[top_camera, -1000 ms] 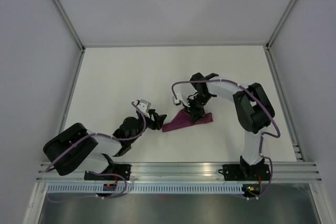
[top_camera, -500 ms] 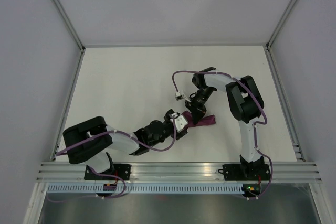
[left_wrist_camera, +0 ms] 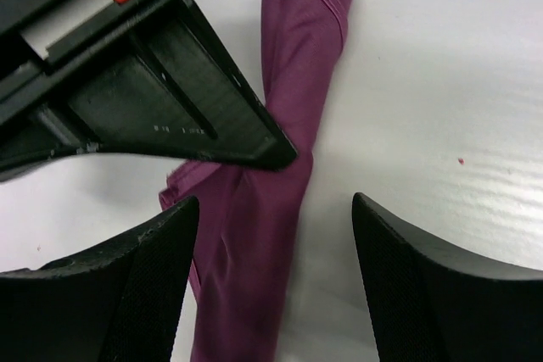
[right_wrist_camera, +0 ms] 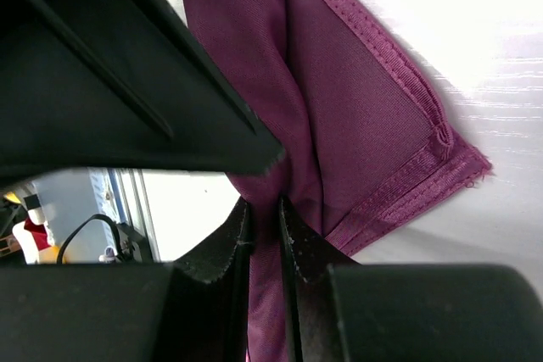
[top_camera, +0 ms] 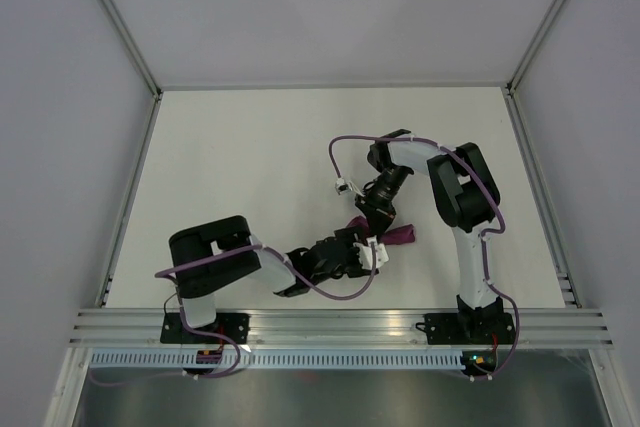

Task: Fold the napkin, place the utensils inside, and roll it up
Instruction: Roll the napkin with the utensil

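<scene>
The napkin (top_camera: 398,235) lies as a narrow magenta-purple roll right of the table's middle. In the left wrist view the napkin (left_wrist_camera: 293,82) runs from the top down between my left gripper (left_wrist_camera: 276,281), whose jaws stand wide open astride its near end without touching it. My right gripper (right_wrist_camera: 265,222) is shut on a pinched ridge of the napkin (right_wrist_camera: 348,82), whose hemmed corner spreads flat to the right. From above, the left gripper (top_camera: 370,251) sits just in front of the right gripper (top_camera: 377,219), almost touching. No utensils show in any view.
The white table (top_camera: 250,147) is bordered by metal rails and grey walls. A slotted aluminium rail (top_camera: 330,327) with both arm bases runs along the near edge. One finger of the right gripper (left_wrist_camera: 170,99) crosses the left wrist view close above the left jaws.
My left arm has swung right across the table, bringing its open gripper up to the napkin's near end. The right gripper kept its hold and shifted slightly nearer.
</scene>
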Available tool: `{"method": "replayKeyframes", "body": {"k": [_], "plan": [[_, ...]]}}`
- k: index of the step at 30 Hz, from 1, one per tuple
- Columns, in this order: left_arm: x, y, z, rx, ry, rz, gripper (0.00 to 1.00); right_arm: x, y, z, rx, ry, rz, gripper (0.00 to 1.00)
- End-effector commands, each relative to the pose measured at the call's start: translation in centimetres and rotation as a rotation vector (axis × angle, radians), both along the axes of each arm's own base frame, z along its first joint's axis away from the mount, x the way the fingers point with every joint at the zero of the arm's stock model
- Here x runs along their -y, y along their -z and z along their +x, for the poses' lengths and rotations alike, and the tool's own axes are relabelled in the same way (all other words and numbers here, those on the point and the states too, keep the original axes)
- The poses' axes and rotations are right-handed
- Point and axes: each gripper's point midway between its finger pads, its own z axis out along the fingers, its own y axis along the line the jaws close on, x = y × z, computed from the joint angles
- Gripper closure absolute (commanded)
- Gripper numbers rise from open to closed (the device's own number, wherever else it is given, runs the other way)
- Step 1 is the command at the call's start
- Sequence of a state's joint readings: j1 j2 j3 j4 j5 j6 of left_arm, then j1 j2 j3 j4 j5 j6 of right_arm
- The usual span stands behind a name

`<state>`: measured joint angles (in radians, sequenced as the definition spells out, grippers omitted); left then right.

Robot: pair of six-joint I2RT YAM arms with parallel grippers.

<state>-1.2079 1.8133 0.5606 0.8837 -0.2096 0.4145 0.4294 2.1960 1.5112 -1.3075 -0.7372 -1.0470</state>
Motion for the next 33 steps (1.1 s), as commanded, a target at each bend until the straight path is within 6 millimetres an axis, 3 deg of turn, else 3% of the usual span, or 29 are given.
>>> {"method": "replayKeyframes", "body": {"k": [1, 4, 7, 8, 14, 16, 17, 20, 24, 28, 30, 31, 33], "plan": [[0.6, 0.6, 1.0, 0.063, -0.006, 0.073, 0.23, 2.2, 5.0, 2.4, 0.134, -0.101, -0.092, 0.99], [0.8, 1.1, 1.0, 0.042, -0.006, 0.073, 0.30, 2.2, 4.9, 2.5, 0.132, -0.096, -0.091, 0.99], [0.9, 1.8, 0.6, 0.011, 0.002, 0.084, 0.47, 2.1, 4.9, 2.7, 0.130, -0.094, -0.088, 0.99], [1.0, 1.9, 0.5, 0.004, 0.004, 0.085, 0.58, 2.1, 4.9, 2.7, 0.128, -0.093, -0.090, 0.99], [0.5, 3.2, -0.2, -0.063, 0.009, 0.104, 0.82, 1.9, 4.5, 2.7, 0.120, -0.084, -0.082, 0.98], [0.7, 3.6, -0.6, -0.118, 0.011, 0.101, 0.88, 1.7, 4.1, 3.0, 0.132, -0.074, -0.069, 0.93], [0.6, 3.7, -0.6, -0.141, 0.002, 0.093, 0.95, 1.6, 3.4, 3.3, 0.142, -0.057, -0.047, 0.88], [0.9, 3.7, -1.3, -0.222, -0.003, 0.037, 0.98, 1.3, 1.5, 4.4, 0.184, -0.016, 0.002, 0.67], [0.3, 4.7, -2.0, -0.342, -0.008, 0.002, 0.98, 1.2, -2.0, 6.1, 0.270, 0.044, 0.074, 0.57], [-0.1, 5.6, -3.2, -0.486, 0.009, -0.025, 0.98, 2.1, -5.7, 8.6, 0.404, 0.152, 0.139, 0.54], [-0.6, 6.1, -3.0, -0.535, -0.007, -0.023, 0.98, 2.7, -6.4, 8.9, 0.429, 0.211, 0.152, 0.54], [-0.6, 6.1, -3.4, -0.583, 0.000, -0.035, 0.98, 3.3, -7.8, 10.1, 0.508, 0.248, 0.184, 0.54], [-1.4, 6.5, -2.9, -0.648, -0.038, -0.049, 0.98, 4.3, -7.6, 9.6, 0.532, 0.292, 0.178, 0.54]]}}
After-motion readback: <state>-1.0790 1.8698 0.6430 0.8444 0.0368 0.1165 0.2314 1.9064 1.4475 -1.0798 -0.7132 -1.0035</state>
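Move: The left hand's open fingers already straddle the napkin roll; the stretch they close on is about 1 cm ahead, 1 cm right and 1 cm lower. The right gripper's fingertips sit some 3 cm ahead and 3 cm right of the left hand, and the loose flap's corner about 5 cm ahead and 3 cm left. The roll's right end is roughly 3 cm ahead and 11 cm right. The right hand already pinches the roll right at its fingertips. The left fingers close and pinch the napkin roll, settling about 1 cm lower and edging 2 cm right and 1 cm forward; with the grip kept, the wrist then rolls some 20 degrees about the fingers, its top tipping forward towards the loose flap. Meanwhile the right hand holds still, opens to let go of the roll, then pulls away about 8 cm forward, 6 cm up and 4 cm right, its fingers tilting more steeply down. ##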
